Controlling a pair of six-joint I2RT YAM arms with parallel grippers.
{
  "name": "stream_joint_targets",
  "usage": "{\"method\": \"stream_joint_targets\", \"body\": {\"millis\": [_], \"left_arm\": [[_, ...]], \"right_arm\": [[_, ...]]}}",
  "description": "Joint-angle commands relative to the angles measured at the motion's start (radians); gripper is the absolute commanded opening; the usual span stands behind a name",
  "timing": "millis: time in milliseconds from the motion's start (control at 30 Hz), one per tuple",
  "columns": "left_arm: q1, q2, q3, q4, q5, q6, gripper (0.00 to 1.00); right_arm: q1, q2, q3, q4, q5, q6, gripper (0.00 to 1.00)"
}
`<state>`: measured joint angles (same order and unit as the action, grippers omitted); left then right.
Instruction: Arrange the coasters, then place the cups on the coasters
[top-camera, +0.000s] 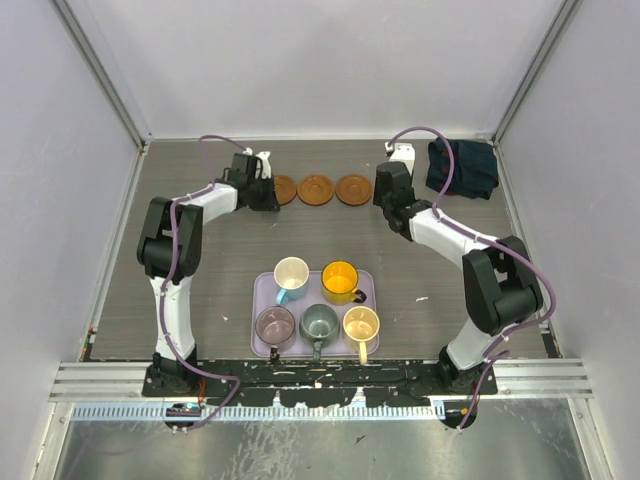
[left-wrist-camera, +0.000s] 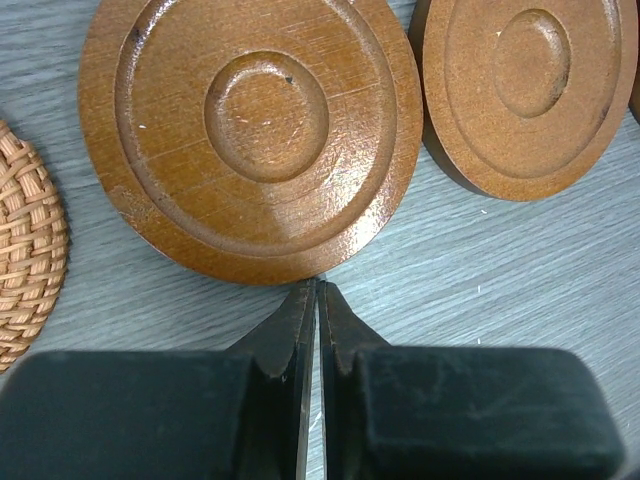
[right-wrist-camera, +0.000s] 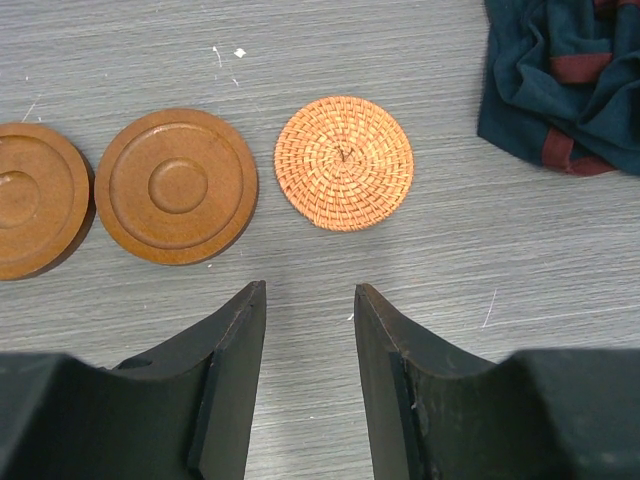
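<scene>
Three brown ringed wooden coasters (top-camera: 315, 188) lie in a row at the back of the table. My left gripper (left-wrist-camera: 318, 287) is shut, empty, with its tips at the near rim of the leftmost wooden coaster (left-wrist-camera: 250, 130); another wooden coaster (left-wrist-camera: 530, 90) lies to its right and a woven coaster (left-wrist-camera: 25, 250) to its left. My right gripper (right-wrist-camera: 308, 290) is open and empty, just short of a woven orange coaster (right-wrist-camera: 344, 162), with a wooden coaster (right-wrist-camera: 177, 186) to that one's left. Several cups stand on the lavender tray (top-camera: 262, 292): light blue (top-camera: 291, 275), orange-yellow (top-camera: 340, 282), mauve (top-camera: 275, 325), grey-green (top-camera: 319, 322), cream-yellow (top-camera: 361, 325).
A crumpled dark blue cloth (top-camera: 462, 167) with red stripes lies at the back right, close to the right arm (top-camera: 440, 230). White walls and metal posts enclose the table on three sides. The left arm (top-camera: 175, 235) reaches to the row's left end.
</scene>
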<state>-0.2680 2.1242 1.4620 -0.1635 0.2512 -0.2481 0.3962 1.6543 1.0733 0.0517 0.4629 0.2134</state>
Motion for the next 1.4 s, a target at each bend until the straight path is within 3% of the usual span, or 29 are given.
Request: {"method": "stream_joint_targets", "body": {"millis": [0, 367, 667, 1100, 1367], "left_arm": [[0.007, -0.018, 0.007, -0.006, 0.014, -0.004, 0.07], [0.008, -0.128, -0.08, 0.016, 0.035, -0.013, 0.08], [0.017, -0.221, -0.137, 0.028, 0.032, -0.012, 0.09], [0.123, -0.227, -0.135, 0.056, 0.0, -0.051, 0.09], [0.172, -0.128, -0.015, -0.008, -0.053, -0.03, 0.1]], "right_arm": [[0.0, 0.001, 0.047, 0.031, 0.012, -0.001, 0.46], [-0.009, 0.044, 0.099, 0.004, -0.001, -0.029, 0.46], [-0.105, 0.165, 0.23, -0.054, -0.041, -0.03, 0.44], [-0.185, 0.296, 0.326, -0.063, -0.156, -0.047, 0.24], [-0.194, 0.358, 0.38, -0.079, -0.189, -0.057, 0.14]]}}
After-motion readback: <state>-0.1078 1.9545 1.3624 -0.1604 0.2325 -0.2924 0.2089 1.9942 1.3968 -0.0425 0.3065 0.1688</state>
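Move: The left fingertips stand shut against the near rim of the leftmost wooden coaster, whose middle is about 4 cm ahead. The left woven coaster lies some 10 cm left and 4 cm ahead, 2 cm below. From the right hand, the right woven coaster is roughly 8 cm ahead, 3 cm right and 12 cm down. The rightmost wooden coaster is some 10 cm left of that coaster, and the dark cloth is about 17 cm right and 5 cm beyond. Draw the left gripper, still shut, back off the wooden coaster's rim and lift it about 4 cm, then swing it some 8 cm left and forward again towards the left woven coaster, turning slightly counter-clockwise. Meanwhile send the right gripper forward, right and down over the right woven coaster, tipping its fingers a little downward and nearly closing them on nothing. ##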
